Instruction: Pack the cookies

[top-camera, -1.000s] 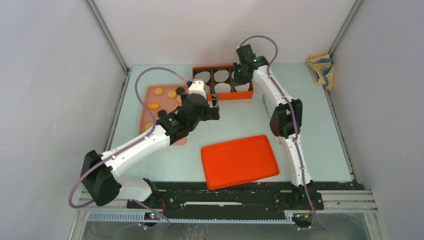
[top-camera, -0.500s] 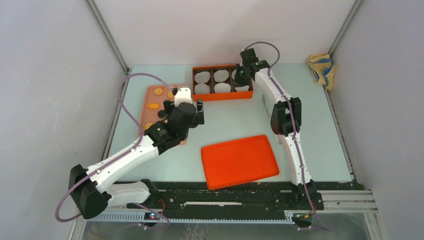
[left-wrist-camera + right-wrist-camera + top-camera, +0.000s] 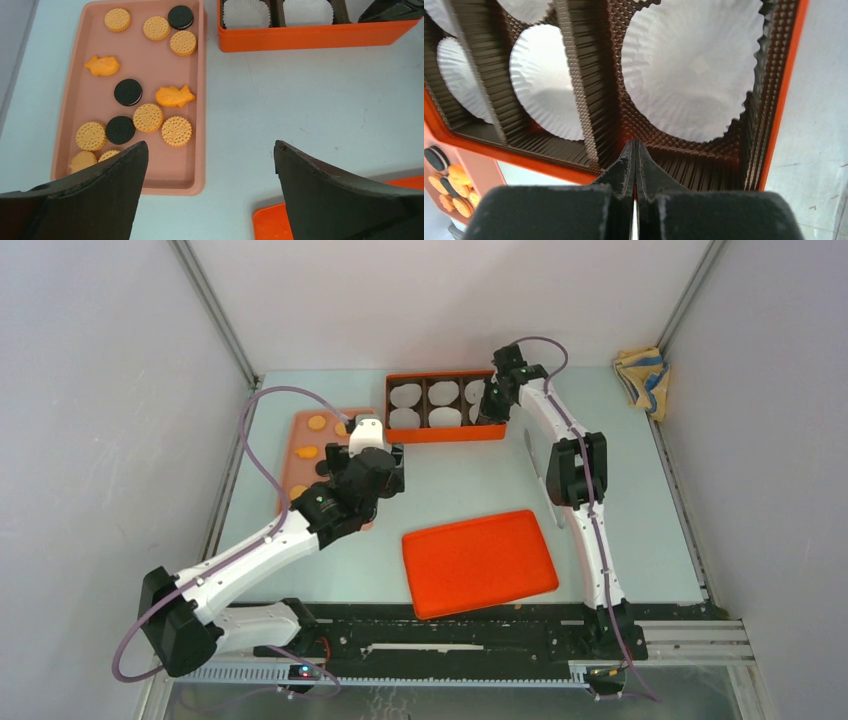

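Note:
The cookies, round orange and black discs plus fish-shaped orange ones, lie loose in a pink tray on the left. My left gripper hangs open above the table by the tray's near right corner, with nothing between its fingers; from above the left gripper is over the tray's right side. The orange box holds white paper cups in brown-lined compartments. My right gripper is shut, tips at the box's wall by the right-end compartment. Nothing shows between its fingers.
An orange lid lies flat on the near middle of the table; its corner shows in the left wrist view. A yellow and blue cloth sits at the back right corner. Grey walls close in both sides.
My left arm has drawn back from the box toward the tray, still open. The right gripper has lowered at the box's right end, still shut.

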You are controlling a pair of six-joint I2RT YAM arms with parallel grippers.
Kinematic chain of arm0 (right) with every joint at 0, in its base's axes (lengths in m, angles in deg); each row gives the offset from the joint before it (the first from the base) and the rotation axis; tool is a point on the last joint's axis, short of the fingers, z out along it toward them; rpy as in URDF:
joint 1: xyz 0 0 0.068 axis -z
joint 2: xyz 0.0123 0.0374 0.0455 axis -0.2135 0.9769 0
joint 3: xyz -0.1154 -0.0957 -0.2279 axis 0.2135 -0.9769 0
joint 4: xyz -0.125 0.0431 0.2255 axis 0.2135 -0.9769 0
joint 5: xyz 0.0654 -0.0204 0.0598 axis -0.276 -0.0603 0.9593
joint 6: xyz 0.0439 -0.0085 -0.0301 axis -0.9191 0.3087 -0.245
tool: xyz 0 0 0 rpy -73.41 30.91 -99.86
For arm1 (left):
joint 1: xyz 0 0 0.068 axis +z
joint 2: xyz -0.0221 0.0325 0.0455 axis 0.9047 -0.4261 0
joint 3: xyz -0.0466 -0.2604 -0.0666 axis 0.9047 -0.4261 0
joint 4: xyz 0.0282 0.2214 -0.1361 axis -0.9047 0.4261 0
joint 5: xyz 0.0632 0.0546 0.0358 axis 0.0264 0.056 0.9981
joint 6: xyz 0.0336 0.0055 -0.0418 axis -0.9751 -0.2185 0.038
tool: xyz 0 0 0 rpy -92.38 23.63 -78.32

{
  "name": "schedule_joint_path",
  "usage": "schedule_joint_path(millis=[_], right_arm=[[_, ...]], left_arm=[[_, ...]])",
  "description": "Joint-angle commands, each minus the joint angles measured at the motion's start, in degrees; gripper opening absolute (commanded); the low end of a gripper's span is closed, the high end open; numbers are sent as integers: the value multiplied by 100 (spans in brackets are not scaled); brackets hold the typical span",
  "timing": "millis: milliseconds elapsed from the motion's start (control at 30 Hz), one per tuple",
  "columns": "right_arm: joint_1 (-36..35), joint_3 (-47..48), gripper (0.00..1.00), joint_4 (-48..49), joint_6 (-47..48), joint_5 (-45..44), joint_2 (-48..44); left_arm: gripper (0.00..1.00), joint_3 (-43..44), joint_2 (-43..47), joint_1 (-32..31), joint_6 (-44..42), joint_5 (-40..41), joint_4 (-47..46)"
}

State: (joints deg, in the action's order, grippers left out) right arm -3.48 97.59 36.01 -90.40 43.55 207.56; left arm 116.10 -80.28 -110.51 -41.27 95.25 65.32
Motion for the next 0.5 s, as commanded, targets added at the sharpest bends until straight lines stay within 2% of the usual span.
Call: schedule_joint_path(millis=[0,133,267,467], right_arm=[[-92,-318,0,-240,248,167,-93],[-153,-869,0,-301,397,97,-465],[-259,-2110,0,-27,501,35,-1245],[-451,-4162,0,281,679,-17,-2488]], left_arm=[[100,45,28,-15,-129,296,52],[100,20,-30,26,-181,278,17],[100,102,-235,132,-293,145,-91],[100,426,-1193,577,-297,-748,-727]])
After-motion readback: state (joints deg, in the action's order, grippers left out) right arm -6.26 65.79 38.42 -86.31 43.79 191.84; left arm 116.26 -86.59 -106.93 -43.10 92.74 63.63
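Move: The cookie box lies under the right hand, which hangs shut over its near right compartment: the box's middle is about 10 cm to the left, 7 cm ahead and 4 cm lower. The thin stick is some 12 cm back and 12 cm to the right; the red lid is about 34 cm back and 2 cm left; the cookie tray is about 35 cm left and 9 cm back. From the left hand, the box's middle is roughly 30 cm ahead, 16 cm right and 20 cm below. The box is hooked by its near wall: the right hand, fingers kept shut, sinks about 3 cm into the near right compartment while easing back, then levels out and drags that end straight back towards the red lid, some 11 cm in all and ever faster, its fingertips tipping about 10 degrees steeper. The left hand, still wide open, sinks about 3 cm and edges forward late on. ##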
